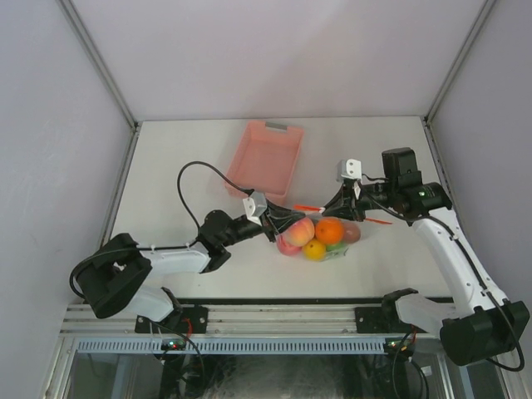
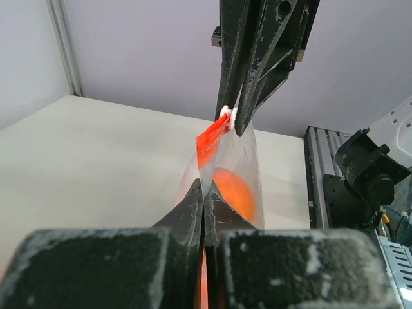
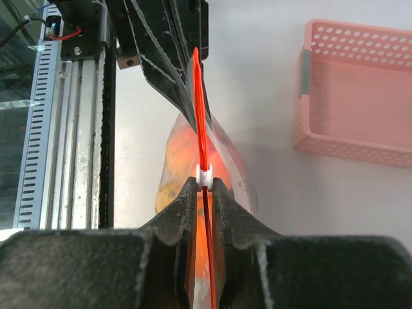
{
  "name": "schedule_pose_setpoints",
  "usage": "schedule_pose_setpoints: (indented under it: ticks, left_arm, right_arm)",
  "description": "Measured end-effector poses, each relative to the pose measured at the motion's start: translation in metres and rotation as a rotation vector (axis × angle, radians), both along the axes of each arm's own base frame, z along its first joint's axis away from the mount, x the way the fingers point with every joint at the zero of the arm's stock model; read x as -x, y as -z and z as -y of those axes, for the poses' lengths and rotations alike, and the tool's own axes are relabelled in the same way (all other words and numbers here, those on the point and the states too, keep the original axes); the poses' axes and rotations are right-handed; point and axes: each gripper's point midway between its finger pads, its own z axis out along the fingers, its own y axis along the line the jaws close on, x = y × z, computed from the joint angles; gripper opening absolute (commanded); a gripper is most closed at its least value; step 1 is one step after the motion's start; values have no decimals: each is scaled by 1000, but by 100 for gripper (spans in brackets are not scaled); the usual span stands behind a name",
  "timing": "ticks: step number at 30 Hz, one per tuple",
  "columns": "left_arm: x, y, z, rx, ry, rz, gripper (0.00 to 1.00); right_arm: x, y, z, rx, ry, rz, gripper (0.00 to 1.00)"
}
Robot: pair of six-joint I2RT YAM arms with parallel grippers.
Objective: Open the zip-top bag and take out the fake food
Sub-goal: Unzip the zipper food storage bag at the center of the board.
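The zip-top bag [image 1: 322, 241] hangs between both grippers just above the table, its fake food [image 1: 329, 229] bunched at the bottom: orange, peach, yellow and green pieces. My left gripper [image 1: 274, 223] is shut on the clear plastic at the bag's left end, and its fingertips [image 2: 194, 201] pinch the film. My right gripper [image 1: 347, 202] is shut on the white zipper slider [image 3: 205, 172], with the red-orange zipper strip [image 3: 199, 116] running taut from it toward the left gripper. An orange fruit [image 2: 235, 193] glows through the plastic.
A pink slotted basket [image 1: 266, 158] sits behind the bag toward the back of the table, also in the right wrist view as the basket [image 3: 360, 103]. The aluminium rail [image 1: 274, 316] runs along the near edge.
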Motion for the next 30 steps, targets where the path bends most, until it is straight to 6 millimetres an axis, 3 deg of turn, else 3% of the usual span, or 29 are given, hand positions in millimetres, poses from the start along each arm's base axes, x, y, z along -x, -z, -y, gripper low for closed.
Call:
schedule_pose_setpoints:
  ticks: [13, 30]
  left_arm:
    - [-7, -1, -5, 10, -16, -31, 0]
    - [-13, -1, -10, 17, -29, -52, 0]
  right_arm:
    - [-6, 10, 27, 14, 55, 19, 4]
    - [0, 22, 57, 48, 134, 52, 5]
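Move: The right hand already holds the white slider. The zip's free right end, which it pulls towards, is about 17 cm to its right, 2 cm back and 5 cm lower. Below in the bag the orange hangs some 10 cm down and 2 cm back, 1 cm to its right; the peach, equally low and 2 cm back, is 7 cm left. From the left hand, the slider lies roughly 6 cm right, 1 cm ahead and 1 cm higher. Still pinching the slider between its fingertips, the right hand draws it along the red zip to the right by about 6 cm, away from the left hand, sinking some 2 cm and turning slightly clockwise. The left hand keeps its shut grip on the zip's left end and eases forward and left by a centimetre or so. ##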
